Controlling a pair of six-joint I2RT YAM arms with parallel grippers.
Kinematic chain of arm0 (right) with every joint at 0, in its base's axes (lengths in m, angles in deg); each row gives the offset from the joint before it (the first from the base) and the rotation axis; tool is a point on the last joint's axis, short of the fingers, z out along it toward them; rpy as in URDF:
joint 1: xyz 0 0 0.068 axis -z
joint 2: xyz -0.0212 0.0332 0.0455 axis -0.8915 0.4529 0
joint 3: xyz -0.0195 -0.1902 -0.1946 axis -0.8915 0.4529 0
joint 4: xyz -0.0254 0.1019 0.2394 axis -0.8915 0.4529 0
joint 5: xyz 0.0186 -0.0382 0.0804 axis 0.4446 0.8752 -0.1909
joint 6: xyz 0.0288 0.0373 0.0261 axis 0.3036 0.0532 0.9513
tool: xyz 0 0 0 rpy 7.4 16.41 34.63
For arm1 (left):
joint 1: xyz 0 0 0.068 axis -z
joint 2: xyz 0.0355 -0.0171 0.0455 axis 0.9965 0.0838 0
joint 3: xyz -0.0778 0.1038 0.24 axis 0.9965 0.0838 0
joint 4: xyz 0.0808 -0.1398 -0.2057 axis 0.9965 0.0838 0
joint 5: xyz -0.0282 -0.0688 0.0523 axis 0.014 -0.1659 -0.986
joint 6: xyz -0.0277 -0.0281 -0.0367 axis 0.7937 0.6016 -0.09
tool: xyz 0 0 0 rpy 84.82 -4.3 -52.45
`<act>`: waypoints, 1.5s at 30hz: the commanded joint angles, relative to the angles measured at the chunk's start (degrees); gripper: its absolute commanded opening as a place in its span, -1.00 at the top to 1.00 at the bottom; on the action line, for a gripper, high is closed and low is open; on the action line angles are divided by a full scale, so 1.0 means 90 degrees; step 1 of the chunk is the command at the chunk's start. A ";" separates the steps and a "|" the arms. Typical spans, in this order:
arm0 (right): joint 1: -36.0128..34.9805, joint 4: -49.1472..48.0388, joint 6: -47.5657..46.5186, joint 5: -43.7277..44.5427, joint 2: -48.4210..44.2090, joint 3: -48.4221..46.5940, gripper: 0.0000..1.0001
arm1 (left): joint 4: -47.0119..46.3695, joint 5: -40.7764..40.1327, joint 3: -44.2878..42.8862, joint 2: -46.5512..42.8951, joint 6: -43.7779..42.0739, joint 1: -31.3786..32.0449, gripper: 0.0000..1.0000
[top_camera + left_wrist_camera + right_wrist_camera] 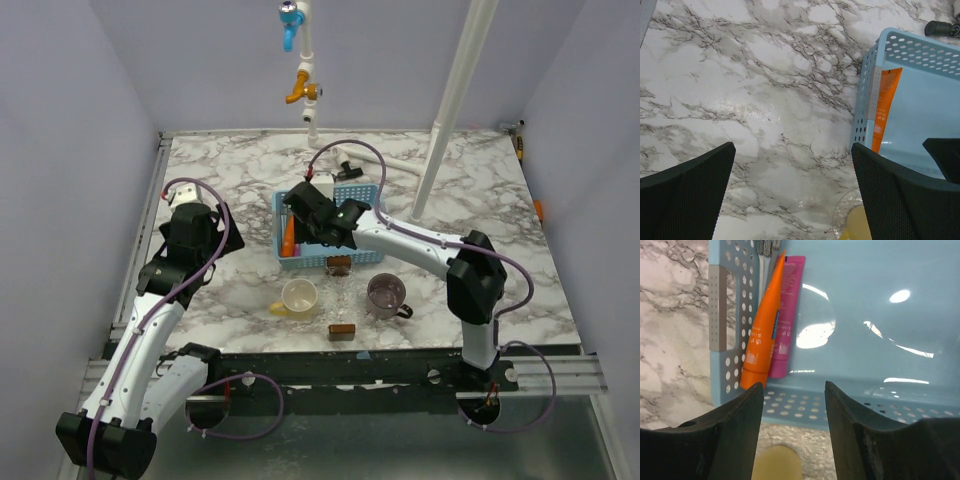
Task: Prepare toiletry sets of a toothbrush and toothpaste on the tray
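Note:
The orange toothpaste [762,325] leans against the left wall of a pale blue perforated basket [720,310], with a pink tube [785,315] beside it. Pale toothbrush [762,265] stems and bristle heads show behind the tubes. My right gripper [793,390] hovers above the basket's near wall, open, with nothing between its fingers. A clear tray [342,295] with brown end handles lies in front of the basket. My left gripper [792,150] hangs wide open over bare marble, left of the basket [867,90] and apart from the toothpaste [884,107].
A yellow cup [299,297] and a purple mug [386,294] stand on either side of the clear tray. White pipes with blue and orange taps [300,70] rise at the back, and a white pole [455,95] slants at the back right. Walls close in both sides.

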 commanded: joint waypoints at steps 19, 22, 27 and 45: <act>0.0327 -0.0562 0.0504 -0.1076 0.2136 -0.1464 -0.19 | -0.0122 0.0190 -0.0076 -0.0007 -0.0067 -0.0035 -0.97; 0.0326 -0.0557 0.0508 -0.1088 0.2240 -0.1487 -0.15 | -0.0126 0.0173 -0.0077 0.0002 -0.0067 -0.0035 -0.97; 0.0332 -0.0566 0.0509 -0.1066 0.2227 -0.1421 0.20 | -0.0121 0.0155 -0.0077 0.0003 -0.0067 -0.0035 -0.97; 0.0383 -0.0998 -0.0146 -0.0266 0.1014 -0.1096 0.53 | -0.0216 0.0502 -0.0067 -0.0021 -0.0178 -0.0035 -0.97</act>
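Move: From the open right gripper, the orange toothpaste lies in the tray about 6 cm ahead, 5 cm left and 9 cm down. The purple tube is right beside it, some 3 cm left of the hand; the toothbrushes lie along the tray's left wall, about 9 cm ahead and 7 cm left. The brown block sits about 8 cm right and 2 cm back. From the left hand, the orange toothpaste is roughly 19 cm right, 6 cm ahead and 15 cm below. Lower the right gripper some 8 cm into the tray's left side, reaching about 6 cm left and a little forward, fingers tipping down slightly as they go. Close them on the orange toothpaste near its cap end, then raise it about 3 cm, easing slightly forward and right. ##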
